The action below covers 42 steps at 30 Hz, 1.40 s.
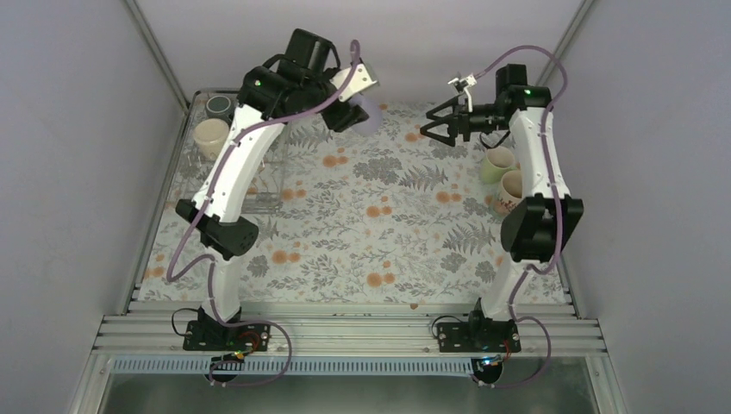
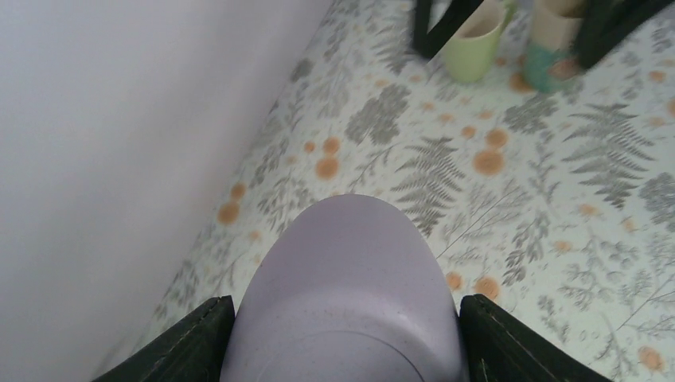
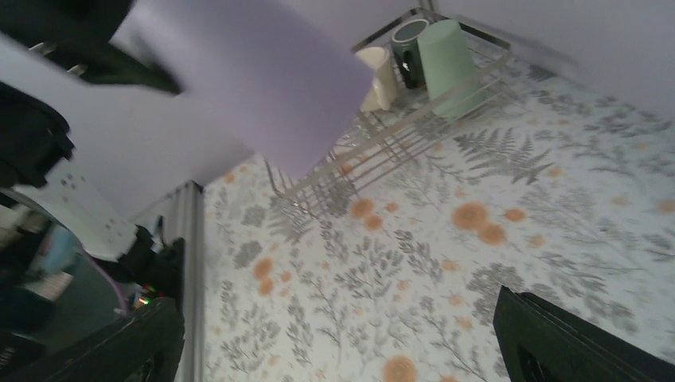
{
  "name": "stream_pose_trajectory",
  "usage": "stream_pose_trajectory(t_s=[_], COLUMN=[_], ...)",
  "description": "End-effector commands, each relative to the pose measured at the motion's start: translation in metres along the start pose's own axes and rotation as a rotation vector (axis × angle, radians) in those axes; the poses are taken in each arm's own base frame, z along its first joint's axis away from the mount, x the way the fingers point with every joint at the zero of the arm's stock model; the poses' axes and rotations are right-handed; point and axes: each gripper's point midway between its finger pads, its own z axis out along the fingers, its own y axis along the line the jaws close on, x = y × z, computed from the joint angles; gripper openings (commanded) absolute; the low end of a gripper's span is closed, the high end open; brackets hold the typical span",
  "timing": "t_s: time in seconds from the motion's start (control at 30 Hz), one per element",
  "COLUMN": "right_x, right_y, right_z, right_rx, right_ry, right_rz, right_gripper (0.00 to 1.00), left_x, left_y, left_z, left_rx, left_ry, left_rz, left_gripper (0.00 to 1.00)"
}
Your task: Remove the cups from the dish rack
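Note:
My left gripper (image 1: 360, 112) is shut on the lilac tumbler (image 1: 374, 117), holding it in the air past the right end of the dish rack (image 1: 194, 177). In the left wrist view the tumbler (image 2: 346, 294) fills the gap between both fingers (image 2: 191, 346). A cream mug (image 1: 210, 135) and a dark mug (image 1: 219, 106) sit in the rack; the right wrist view also shows a mint-green tumbler (image 3: 446, 64) there. My right gripper (image 1: 434, 129) stands open and empty, facing the lilac tumbler (image 3: 255, 72). A pale yellow-green cup (image 1: 497, 164) and a beige patterned mug (image 1: 510, 191) stand on the table at right.
A floral cloth (image 1: 379, 224) covers the table. Grey walls enclose the back and both sides. The right arm's upper link (image 1: 539, 164) rises just beside the two cups on the table.

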Motion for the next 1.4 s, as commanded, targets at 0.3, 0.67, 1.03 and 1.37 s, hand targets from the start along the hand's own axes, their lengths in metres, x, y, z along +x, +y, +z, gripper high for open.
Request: stream_pose_trajectory(t_s=[0.3, 0.67, 1.03, 1.37], right_x=[-0.026, -0.017, -0.020, -0.018], right_y=[0.000, 0.034, 0.039, 0.048], right_z=[0.007, -0.003, 0.003, -0.003], right_rx=[-0.383, -0.535, -0.553, -0.541], right_ry=[-0.262, -0.201, -0.184, -0.189], right_rz=[0.245, 0.259, 0.274, 0.239], right_gripper=[1.00, 1.00, 1.00, 1.00], left_x=[-0.046, -0.053, -0.066, -0.067], left_y=[-0.045, -0.055, -0.079, -0.080], left_z=[0.017, 0.035, 0.037, 0.034], left_rx=[0.044, 0.066, 0.068, 0.053], left_ry=[-0.094, -0.105, -0.117, -0.110], left_rz=[0.069, 0.088, 0.130, 0.136], left_gripper=[0.66, 0.67, 0.67, 0.66])
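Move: The left hand already holds the lavender cup high over the table; the open right gripper waits about 19 cm to its right, roughly 1 cm nearer the base and 4 cm lower. From the right hand, the lavender cup is about 16 cm left, 2 cm ahead and 2 cm up. Far below that hand (some 29 cm), the light-green cup stands about 24 cm right and 9 cm ahead, the floral cup about 26 cm right and 1 cm back. Keeping its grip on the lavender cup, the left hand carries it about 10 cm right and, after wavering, some 4 cm back towards the right gripper, swinging about 10 degrees clockwise at nearly the same height. The wide-open right hand dips about 3 cm while shifting forward, then comes back up and ends only some 2 cm left of its start, its fingertips tilted up about 20 degrees and the wrist rolled by a similar amount to face the cup's free end; contact can't be made out. ##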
